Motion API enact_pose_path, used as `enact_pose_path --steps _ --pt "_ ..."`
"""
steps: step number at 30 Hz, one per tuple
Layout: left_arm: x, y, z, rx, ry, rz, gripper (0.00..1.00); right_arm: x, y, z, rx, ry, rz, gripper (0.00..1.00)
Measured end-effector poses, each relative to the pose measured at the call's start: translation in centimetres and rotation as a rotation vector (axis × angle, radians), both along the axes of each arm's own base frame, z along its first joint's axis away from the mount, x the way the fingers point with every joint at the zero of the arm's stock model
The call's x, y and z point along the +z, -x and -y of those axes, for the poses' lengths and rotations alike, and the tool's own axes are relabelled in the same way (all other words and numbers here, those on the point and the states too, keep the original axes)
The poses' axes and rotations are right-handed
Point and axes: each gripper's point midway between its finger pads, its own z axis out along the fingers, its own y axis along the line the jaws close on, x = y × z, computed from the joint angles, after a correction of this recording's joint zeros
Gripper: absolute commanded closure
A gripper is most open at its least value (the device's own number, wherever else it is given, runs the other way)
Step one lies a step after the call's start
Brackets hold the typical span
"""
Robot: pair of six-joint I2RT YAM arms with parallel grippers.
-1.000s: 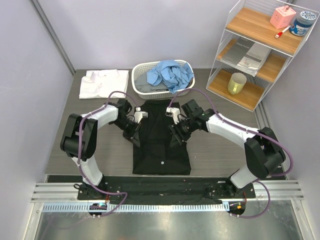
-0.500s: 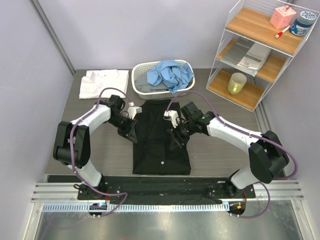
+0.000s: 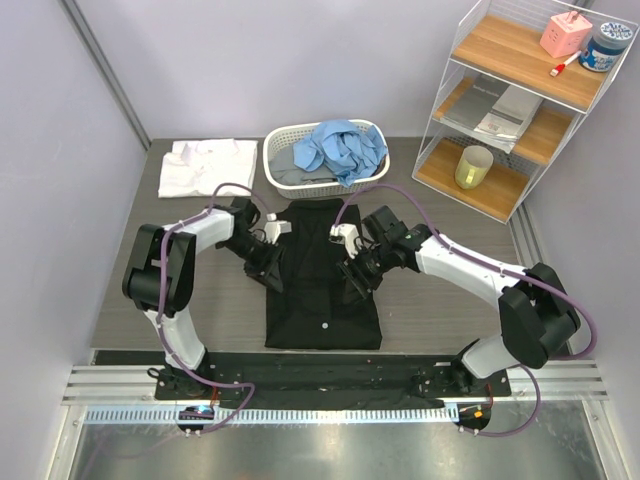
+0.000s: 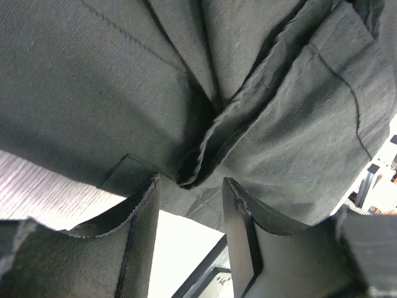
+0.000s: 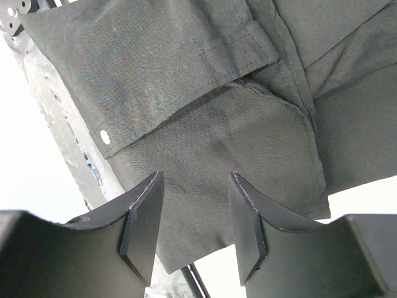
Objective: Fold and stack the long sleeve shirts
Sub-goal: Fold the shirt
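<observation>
A black long sleeve shirt (image 3: 322,300) lies flat in the middle of the table, sleeves folded in, collar toward the basket. My left gripper (image 3: 271,268) stands open at its left edge; in the left wrist view the fingertips (image 4: 189,186) sit just short of a bunched fold of black cloth (image 4: 205,149), with the end of the fold between them. My right gripper (image 3: 352,277) is open over the shirt's right side, and its fingertips (image 5: 193,180) hover above folded black cloth (image 5: 217,124), near a white button (image 5: 105,136). A folded white shirt (image 3: 205,166) lies at the back left. A light blue shirt (image 3: 340,148) is heaped in the basket.
The white slatted basket (image 3: 281,140) stands behind the black shirt's collar. A wire shelf unit (image 3: 520,100) with wooden boards stands at the back right, holding a yellow cup (image 3: 472,167) and small items. Grey walls close in both sides.
The left gripper's jaws have spread apart and let the cloth go at the shirt's left edge. The right gripper has shifted a little toward the front over the shirt, its jaws unchanged.
</observation>
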Motion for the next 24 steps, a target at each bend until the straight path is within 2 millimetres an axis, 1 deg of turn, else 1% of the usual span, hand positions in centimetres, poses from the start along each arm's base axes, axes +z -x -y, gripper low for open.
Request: enact_pose_path --steps 4,5,6,7,8,10,14,16,20,24 --pt "0.0 -0.2 0.3 -0.003 0.008 0.012 0.58 0.0 0.0 0.0 0.004 0.000 0.004 0.48" --pt "0.0 -0.3 0.4 -0.001 0.009 0.013 0.60 0.0 0.0 0.0 0.005 0.000 0.005 0.48" --pt "0.0 -0.3 0.4 0.001 0.010 0.013 0.65 0.0 0.0 0.0 0.005 0.000 0.005 0.46" --pt "0.0 -0.3 0.5 0.005 0.012 0.010 0.82 0.0 0.0 0.0 0.006 0.000 0.006 0.45" --pt "0.0 -0.4 0.6 0.009 0.014 0.008 0.89 0.0 0.0 0.0 0.006 0.000 0.006 0.45" --pt "-0.1 -0.3 0.6 0.011 0.016 0.000 1.00 0.0 0.0 0.0 0.008 0.000 0.008 0.44" --pt "0.1 0.0 0.3 0.007 -0.002 -0.011 1.00 -0.1 0.0 -0.1 0.025 0.000 0.020 0.47" --pt "0.5 0.3 -0.2 0.004 -0.023 -0.016 1.00 -0.1 0.4 -0.3 0.050 0.004 0.032 0.49" --pt "2.1 0.3 -1.3 0.002 -0.059 0.006 1.00 -0.3 2.1 -1.5 0.141 0.020 0.070 0.53" --pt "3.6 -0.7 -1.6 0.012 -0.076 0.039 1.00 -0.4 3.7 -3.0 0.221 0.035 0.117 0.54"
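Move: The folded-over edge on the left long side of the shirt lies right between the left fingertips, less than 1 cm below. From there the white button is about 10 cm back and 11 cm right, and the laundry basket some 28 cm ahead and 11 cm right. The right hand hangs over the shirt; the button lies roughly 8 cm back, 5 cm left and 6 cm below it, with the pinch spot 16 cm to its left. Shut the left gripper fully on the folded shirt edge, with hardly any shift in place, then lift about 3.5 cm, easing slightly left. As it closes and lifts, take the open right gripper back and left over the shirt towards the white button, nearly 5 cm at level height, swinging some 15 degrees counter-clockwise. ##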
